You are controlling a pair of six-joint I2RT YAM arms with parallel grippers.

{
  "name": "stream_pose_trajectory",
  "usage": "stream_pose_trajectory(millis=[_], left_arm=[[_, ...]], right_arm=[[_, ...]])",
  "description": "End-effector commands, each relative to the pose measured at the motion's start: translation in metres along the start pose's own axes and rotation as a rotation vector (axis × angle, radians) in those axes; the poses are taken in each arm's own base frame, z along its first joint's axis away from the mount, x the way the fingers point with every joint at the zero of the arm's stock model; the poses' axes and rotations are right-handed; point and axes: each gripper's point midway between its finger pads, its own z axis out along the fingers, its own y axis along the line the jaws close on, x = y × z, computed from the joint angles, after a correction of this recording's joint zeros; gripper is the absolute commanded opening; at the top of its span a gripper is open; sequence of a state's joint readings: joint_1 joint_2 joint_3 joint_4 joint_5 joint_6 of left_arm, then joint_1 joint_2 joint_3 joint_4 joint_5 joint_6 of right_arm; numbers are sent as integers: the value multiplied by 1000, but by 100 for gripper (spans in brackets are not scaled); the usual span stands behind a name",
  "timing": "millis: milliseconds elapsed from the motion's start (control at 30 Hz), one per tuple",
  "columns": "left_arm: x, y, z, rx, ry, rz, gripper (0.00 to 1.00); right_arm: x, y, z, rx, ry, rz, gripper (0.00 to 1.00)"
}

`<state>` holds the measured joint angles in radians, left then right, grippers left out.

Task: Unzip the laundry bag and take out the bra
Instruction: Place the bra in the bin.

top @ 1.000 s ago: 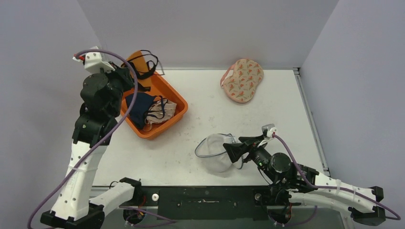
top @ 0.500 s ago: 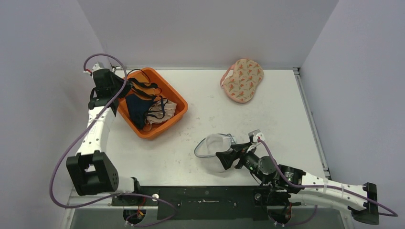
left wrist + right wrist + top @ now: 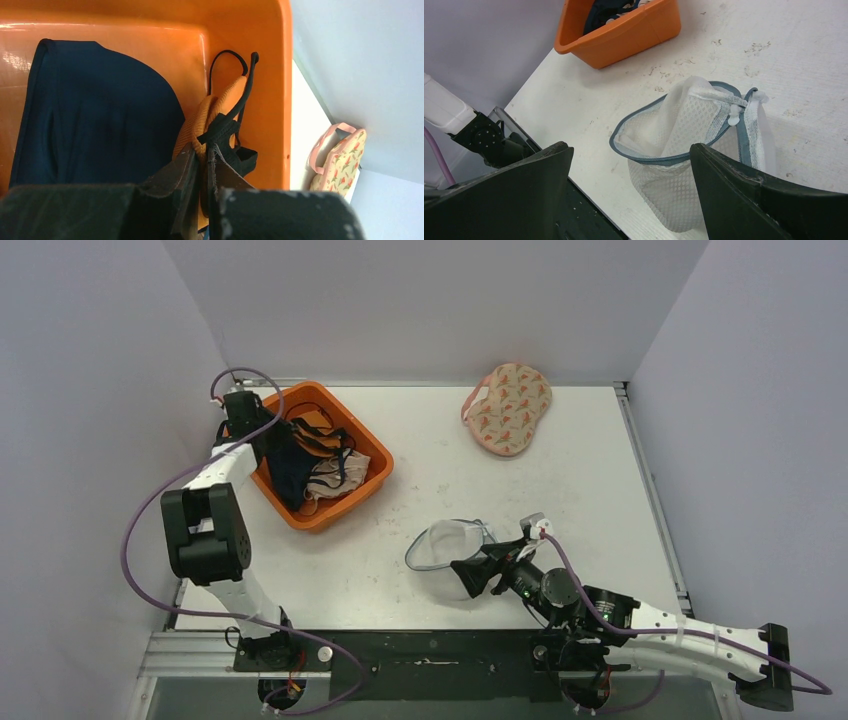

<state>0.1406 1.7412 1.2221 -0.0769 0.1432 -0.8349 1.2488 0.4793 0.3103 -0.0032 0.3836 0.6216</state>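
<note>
The white mesh laundry bag [image 3: 445, 555] lies on the table with its grey zipper mouth gaping open [image 3: 684, 150]. My right gripper [image 3: 470, 575] hovers just in front of it, open, one finger on each side of the bag's lower end [image 3: 631, 150], holding nothing. An orange bra with black straps [image 3: 220, 107] hangs inside the orange bin [image 3: 360, 485], over the other clothes [image 3: 310, 430]. My left gripper [image 3: 202, 150] is shut on the bra's fabric, low at the bin's far left corner [image 3: 262, 435].
The bin [image 3: 282, 100] also holds a navy garment [image 3: 100, 125] and a pale one [image 3: 340, 472]. A floral padded piece with a pink strap [image 3: 508, 408] lies at the back of the table. Walls close in on the left, back and right.
My left arm has come down from high above the bin and lowered the bra into it. My right gripper slid slightly left and lower beside the bag, then stayed still.
</note>
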Motion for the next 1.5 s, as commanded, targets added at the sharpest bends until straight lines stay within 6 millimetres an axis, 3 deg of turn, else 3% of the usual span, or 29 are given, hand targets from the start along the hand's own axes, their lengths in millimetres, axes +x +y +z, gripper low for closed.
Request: stream_pose_trajectory(millis=[0, 100, 333, 467, 633, 700, 833, 900, 1000, 1100, 1200, 1267, 1400, 1467], left_arm=[[-26, -16, 9, 37, -65, 27, 0], [-21, 0, 16, -21, -49, 40, 6], [-29, 14, 4, -98, -72, 88, 43], [-48, 7, -24, -125, -140, 128, 59], [-71, -12, -82, -109, -268, 124, 66], [-66, -29, -96, -21, -289, 100, 66], [-20, -59, -93, 119, -163, 130, 59], [-1, -55, -82, 104, -107, 140, 56], [20, -33, -67, 64, -47, 100, 52], [39, -30, -74, 76, -19, 97, 51], [63, -50, -105, 124, -18, 186, 59], [84, -65, -137, 182, -8, 252, 64], [151, -78, -193, 332, 96, 341, 73], [184, -74, -215, 391, 165, 356, 93]], right_arm=[[-16, 6, -1, -15, -44, 15, 91], [-24, 8, -1, -10, -54, -1, 91], [-30, 4, -5, 23, -49, -36, 91], [-34, 4, -8, 19, -57, -25, 91], [-34, 4, -10, 18, -56, -18, 91], [-33, 4, -10, 20, -54, -16, 91], [-36, 7, -9, 16, -54, -13, 91], [-38, 8, -9, 18, -50, -12, 92], [-39, 8, -9, 32, -39, -12, 92], [-40, -1, -11, 87, -33, -2, 93], [-44, -13, -16, 161, -38, 15, 93], [-46, -24, -20, 227, -38, 26, 93], [-41, -43, -26, 344, -25, 49, 93], [-39, -46, -26, 358, -21, 64, 94]])
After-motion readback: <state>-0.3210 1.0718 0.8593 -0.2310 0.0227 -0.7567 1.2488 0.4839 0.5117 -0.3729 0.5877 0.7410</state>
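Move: The bra hangs pinched in the left fingers inside the orange bin, its middle some 6 cm to their right, 2 cm back and 6 cm lower. The bin's middle is about 9 cm back, 5 cm right and 8 cm below; the navy cloth lies 10 cm straight back, the beige cloth 13 cm back and 12 cm right, both about 10 cm down. From the right hand, the bra lies roughly 31 cm ahead, 33 cm left and 10 cm below. The left fingers, still pinching the bra, sink another 3–4 cm into the bin and open, letting go of it. The hand then draws back and right towards the laundry bag, about 16 cm each way, rising, dipping and rising again, turning clockwise and opening wider. The open right hand eases about 4 cm right and a little forward and up. ##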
